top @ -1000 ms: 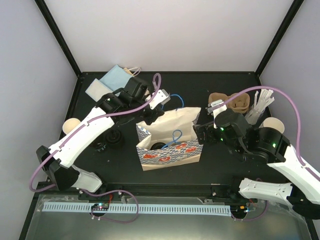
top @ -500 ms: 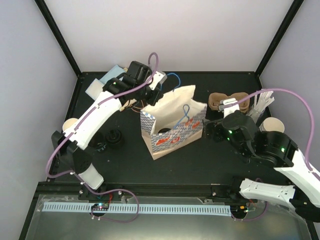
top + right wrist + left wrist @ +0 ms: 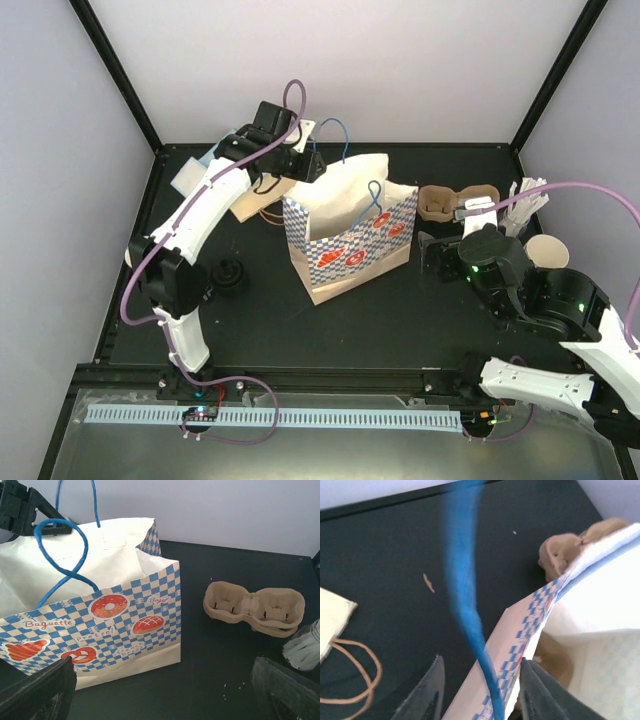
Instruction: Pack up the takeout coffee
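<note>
The blue-checked paper bag (image 3: pixel 350 240) stands upright mid-table with its mouth open. My left gripper (image 3: pixel 305 165) hovers at the bag's back rim. In the left wrist view this gripper (image 3: pixel 481 662) is open, and the bag's blue cord handle (image 3: pixel 470 610) runs loose between its fingers. The brown two-hole cup tray (image 3: pixel 457 202) lies empty right of the bag, also shown as the tray (image 3: pixel 254 605) in the right wrist view. My right gripper (image 3: pixel 432 250) is open and empty, facing the bag's right end. One paper cup (image 3: pixel 547 250) stands far right. Black lids (image 3: pixel 228 275) sit left of the bag.
White stir sticks (image 3: pixel 525 200) stand in a holder beside the right cup. A pale blue bag (image 3: pixel 195 175) and a tan bag with brown handles (image 3: pixel 255 205) lie at the back left. Black frame posts border the table.
The bag stayed standing upright as my left gripper lifted its handle up and back. The left jaws then parted. My right gripper drew back to the right.
</note>
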You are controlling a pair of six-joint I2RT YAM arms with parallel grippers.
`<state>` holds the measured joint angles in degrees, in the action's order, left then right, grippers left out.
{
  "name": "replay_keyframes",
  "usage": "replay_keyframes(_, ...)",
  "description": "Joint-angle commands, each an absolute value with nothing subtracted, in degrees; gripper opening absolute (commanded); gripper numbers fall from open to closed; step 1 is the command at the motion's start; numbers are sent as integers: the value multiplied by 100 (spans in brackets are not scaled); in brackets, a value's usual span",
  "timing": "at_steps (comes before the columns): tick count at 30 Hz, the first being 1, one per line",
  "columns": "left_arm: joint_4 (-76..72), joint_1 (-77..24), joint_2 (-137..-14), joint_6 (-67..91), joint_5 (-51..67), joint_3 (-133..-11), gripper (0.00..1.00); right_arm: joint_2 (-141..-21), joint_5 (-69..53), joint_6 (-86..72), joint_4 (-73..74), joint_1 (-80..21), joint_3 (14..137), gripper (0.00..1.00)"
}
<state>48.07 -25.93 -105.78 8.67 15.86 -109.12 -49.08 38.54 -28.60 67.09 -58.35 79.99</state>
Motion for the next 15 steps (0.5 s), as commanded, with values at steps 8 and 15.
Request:
replay_keyframes(8, 5148, -2584, -9160, 790, 2096, -10476, 83, -4873, 4049, -3182, 7033, -5809, 7845, 100)
replay_keyframes(15, 4960, -2577, -7190, 1011, 1611, -8772, 97, -4736, 3599, -3461, 7037, -5810, 7538, 100)
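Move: Between the left hand's parting fingers runs the paper bag's far blue handle, its loop centred some 2 cm ahead, 3 cm right and 3 cm up. The bag's middle lies about 6 cm back, 9 cm right and 15 cm below; the flat brown bag 8 cm ahead, 13 cm left and 26 cm down. From the right hand that handle is about 24 cm ahead, 23 cm left and 7 cm lower. Spreading its fingers from a third open to nearly full, the left hand lets the far handle slip out and draws back about 10 cm, rising some 8 cm and easing 4 cm left, to above the bag's left end. The right hand, wide open and touching nothing, sinks about 2 cm in front of the bag's right end. ##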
